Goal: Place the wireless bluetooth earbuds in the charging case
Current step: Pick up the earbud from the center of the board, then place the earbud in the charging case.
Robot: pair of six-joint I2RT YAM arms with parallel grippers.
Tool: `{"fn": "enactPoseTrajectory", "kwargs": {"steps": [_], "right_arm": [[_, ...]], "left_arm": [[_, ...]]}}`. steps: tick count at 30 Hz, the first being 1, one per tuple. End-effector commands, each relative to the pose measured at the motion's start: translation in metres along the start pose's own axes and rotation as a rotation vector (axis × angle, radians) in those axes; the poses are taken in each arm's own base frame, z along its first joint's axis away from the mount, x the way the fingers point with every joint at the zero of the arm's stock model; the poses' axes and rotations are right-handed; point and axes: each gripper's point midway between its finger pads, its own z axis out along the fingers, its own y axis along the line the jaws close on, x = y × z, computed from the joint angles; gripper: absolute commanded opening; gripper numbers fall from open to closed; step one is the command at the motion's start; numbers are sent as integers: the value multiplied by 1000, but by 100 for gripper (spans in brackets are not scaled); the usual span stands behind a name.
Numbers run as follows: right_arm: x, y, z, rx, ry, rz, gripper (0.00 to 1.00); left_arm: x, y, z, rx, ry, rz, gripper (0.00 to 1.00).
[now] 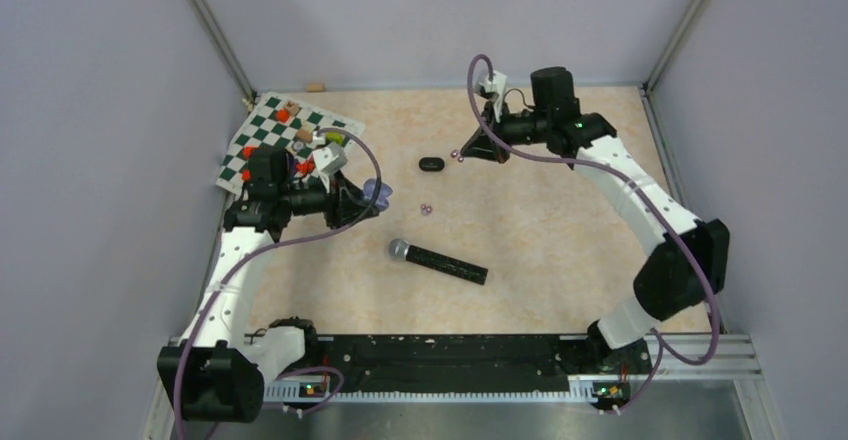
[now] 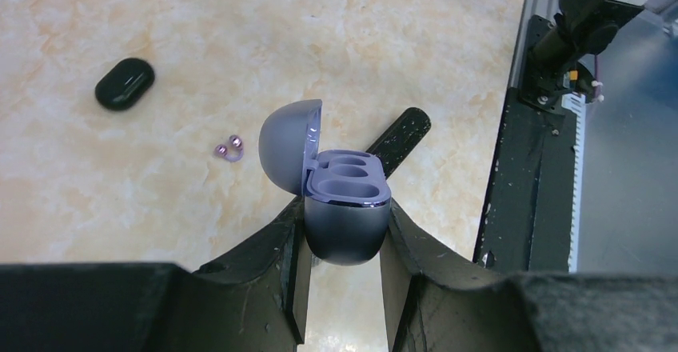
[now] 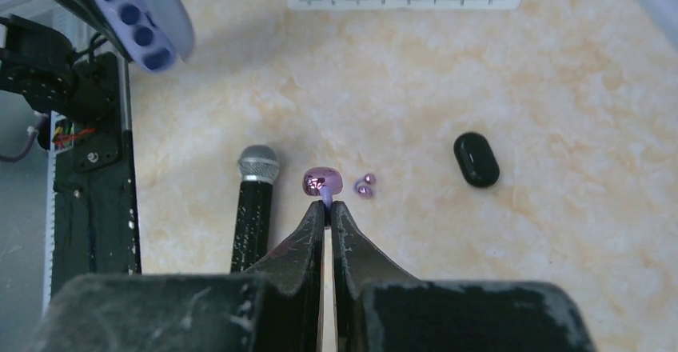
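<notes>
My left gripper (image 2: 345,214) is shut on the base of an open purple charging case (image 2: 346,232), lid (image 2: 289,146) swung left, both wells empty. In the top view the gripper (image 1: 360,200) holds it above the table's left-middle. My right gripper (image 3: 329,206) is shut on the stem of a purple earbud (image 3: 323,182), held above the table; in the top view the gripper (image 1: 468,148) is at the far middle. A second purple earbud (image 3: 365,186) (image 2: 229,150) (image 1: 425,208) lies on the table. The black earbuds are not in view.
A closed black oval case (image 1: 431,164) (image 3: 476,159) (image 2: 125,83) lies near the right gripper. A black microphone (image 1: 437,260) (image 3: 256,200) lies mid-table. A green-and-white chessboard (image 1: 262,130) with small pieces lies at the far left. The black base rail (image 1: 440,352) runs along the near edge.
</notes>
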Motion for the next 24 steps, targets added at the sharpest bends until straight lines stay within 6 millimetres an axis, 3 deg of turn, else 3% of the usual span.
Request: {"fn": "enactPoseTrajectory", "kwargs": {"steps": [1,4,9,14,18,24], "right_arm": [[-41,34,-28,-29,-174,-97,0],[-53,58,-43,-51,-270,-141,0],[-53,89,-57,-120,-343,-185,0],[-55,105,-66,-143,-399,-223,0],[-54,112,-68,-166,-430,-211,0],[-49,121,-59,-214,-439,-212,0]], "left_arm": [[-24,-9,22,57,24,95,0],[-28,-14,46,88,96,135,0],[-42,-19,79,192,107,98,0],[-46,-24,103,261,109,84,0],[-44,-41,109,338,105,78,0],[-49,-59,103,426,78,73,0]]}}
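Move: The right hand, earbud already pinched, has the open charging case about 10 cm back and 15 cm to its left, nearly level. From the left hand, which holds that case, the held earbud is some 10 cm ahead and 17 cm right. On the table roughly 24 cm below the right hand lie the second earbud (2 ahead, 7 left), the black case (15 ahead, 6 left) and the microphone (12 back, 4 left). Keeping its pinch on the earbud, the right hand draws back about 10 cm and climbs 7 cm, tilting its fingers up from a downward slant to near level. The left hand, still gripping the open case, carries it some 12 cm to the right towards the earbud, swinging clockwise about 20 degrees. ##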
